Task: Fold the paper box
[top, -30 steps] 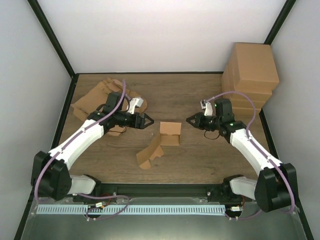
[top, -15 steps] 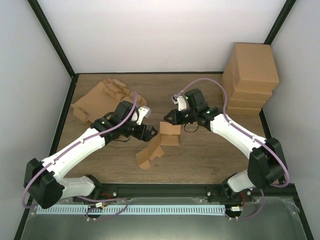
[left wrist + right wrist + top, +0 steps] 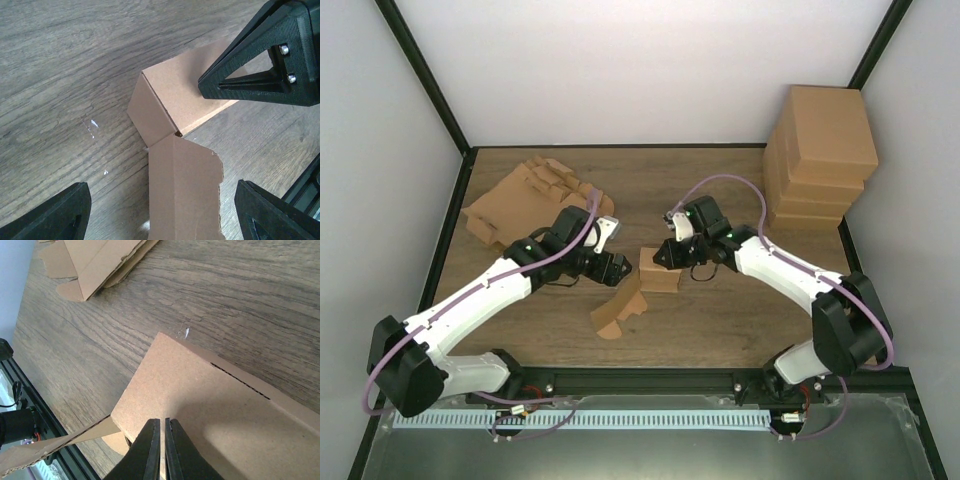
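Note:
The paper box [image 3: 660, 272] lies half-formed at the table's middle, with a long flap [image 3: 618, 312] trailing toward the near edge. My left gripper [image 3: 619, 268] stands open just left of the box. In the left wrist view its fingers straddle the flap [image 3: 185, 190] without touching it. My right gripper [image 3: 664, 257] is shut, with nothing between its fingers. Its tip hovers just above the box's upper panel [image 3: 215, 395]. The left wrist view shows that same right gripper [image 3: 260, 55] over the box panel [image 3: 175, 90].
Several flat cardboard blanks [image 3: 525, 195] are heaped at the back left and also show in the right wrist view [image 3: 95, 260]. A stack of finished boxes [image 3: 820, 155] stands in the back right corner. Black frame rails edge the table.
My right arm swung left from the table's right side and brought its shut tip over the box. My left gripper moved slightly nearer, beside the box and flap.

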Robot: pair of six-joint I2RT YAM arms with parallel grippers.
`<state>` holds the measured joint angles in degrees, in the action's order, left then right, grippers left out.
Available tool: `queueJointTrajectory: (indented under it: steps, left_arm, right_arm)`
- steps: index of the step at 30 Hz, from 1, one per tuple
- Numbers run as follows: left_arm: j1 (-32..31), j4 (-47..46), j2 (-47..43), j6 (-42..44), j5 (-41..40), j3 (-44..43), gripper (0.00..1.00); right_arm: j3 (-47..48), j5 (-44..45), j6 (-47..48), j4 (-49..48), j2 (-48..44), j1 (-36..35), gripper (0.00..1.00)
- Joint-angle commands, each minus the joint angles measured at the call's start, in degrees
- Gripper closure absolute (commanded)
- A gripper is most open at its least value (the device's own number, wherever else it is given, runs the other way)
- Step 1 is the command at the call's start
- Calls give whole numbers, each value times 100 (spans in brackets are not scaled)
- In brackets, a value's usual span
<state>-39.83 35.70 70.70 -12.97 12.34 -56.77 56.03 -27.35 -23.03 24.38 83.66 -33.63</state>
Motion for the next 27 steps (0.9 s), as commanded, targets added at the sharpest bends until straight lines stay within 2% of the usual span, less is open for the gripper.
queueJointTrajectory:
  steps: [1,4,8,11,16,18,20,22,27]
  left_arm:
    - [-44,119,-6,49,-55,-9,19]
    - [-46,195,-53,9,-121,-31,19]
    - [-43,323,-155,-170,-288,-129,19]
    - [-43,457,-344,-308,-552,-259,19]
    - [-28,751,-701,-515,-855,-463,18]
    - [-18,846,-825,-615,-792,-478,18]
    - [-24,885,-952,-709,-615,-370,17]
    - [-22,860,-1121,-761,-339,-173,17]
    - [-23,1014,-1426,-818,-264,105,17]
  right_arm:
    - [-9,116,140,-13,-122,-56,96]
    - [-9,191,196,-21,-168,-56,95]
    - [90,224,432,-91,-561,-67,88]
    - [218,457,975,-69,-920,-108,76]
    - [524,1675,1952,-54,-1191,-675,53]
    - [339,1621,2714,-236,-1330,-723,47]
    - [150,1146,3740,-164,-1444,-724,39]
    - [120,863,4685,224,-1483,-724,36]
    - [64,1049,6037,493,-1540,-733,35]
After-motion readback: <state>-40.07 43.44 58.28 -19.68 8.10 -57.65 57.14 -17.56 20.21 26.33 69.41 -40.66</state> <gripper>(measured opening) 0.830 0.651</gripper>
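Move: The small box stands right under the right hand, its middle about 3 cm below and 1 cm to the right, and the closed fingertips rest on its lid. From the left hand it lies some 7 cm to the right, 1 cm ahead and 8 cm down. The long side flap runs off the box towards the robot, its middle about 8 cm back and 8 cm to the left of the box's. The flat cardboard stack lies some 24 cm left and 12 cm ahead of the right hand. The box lid is let go: the right hand's shut fingertips, resting on it at first, lift straight up about 9 cm, then ease back a little. On the way the fingers spread well open and the wrist rolls some 55 degrees counter-clockwise. The left hand, still open and empty, also rises and draws off from the box to the left and slightly back. ##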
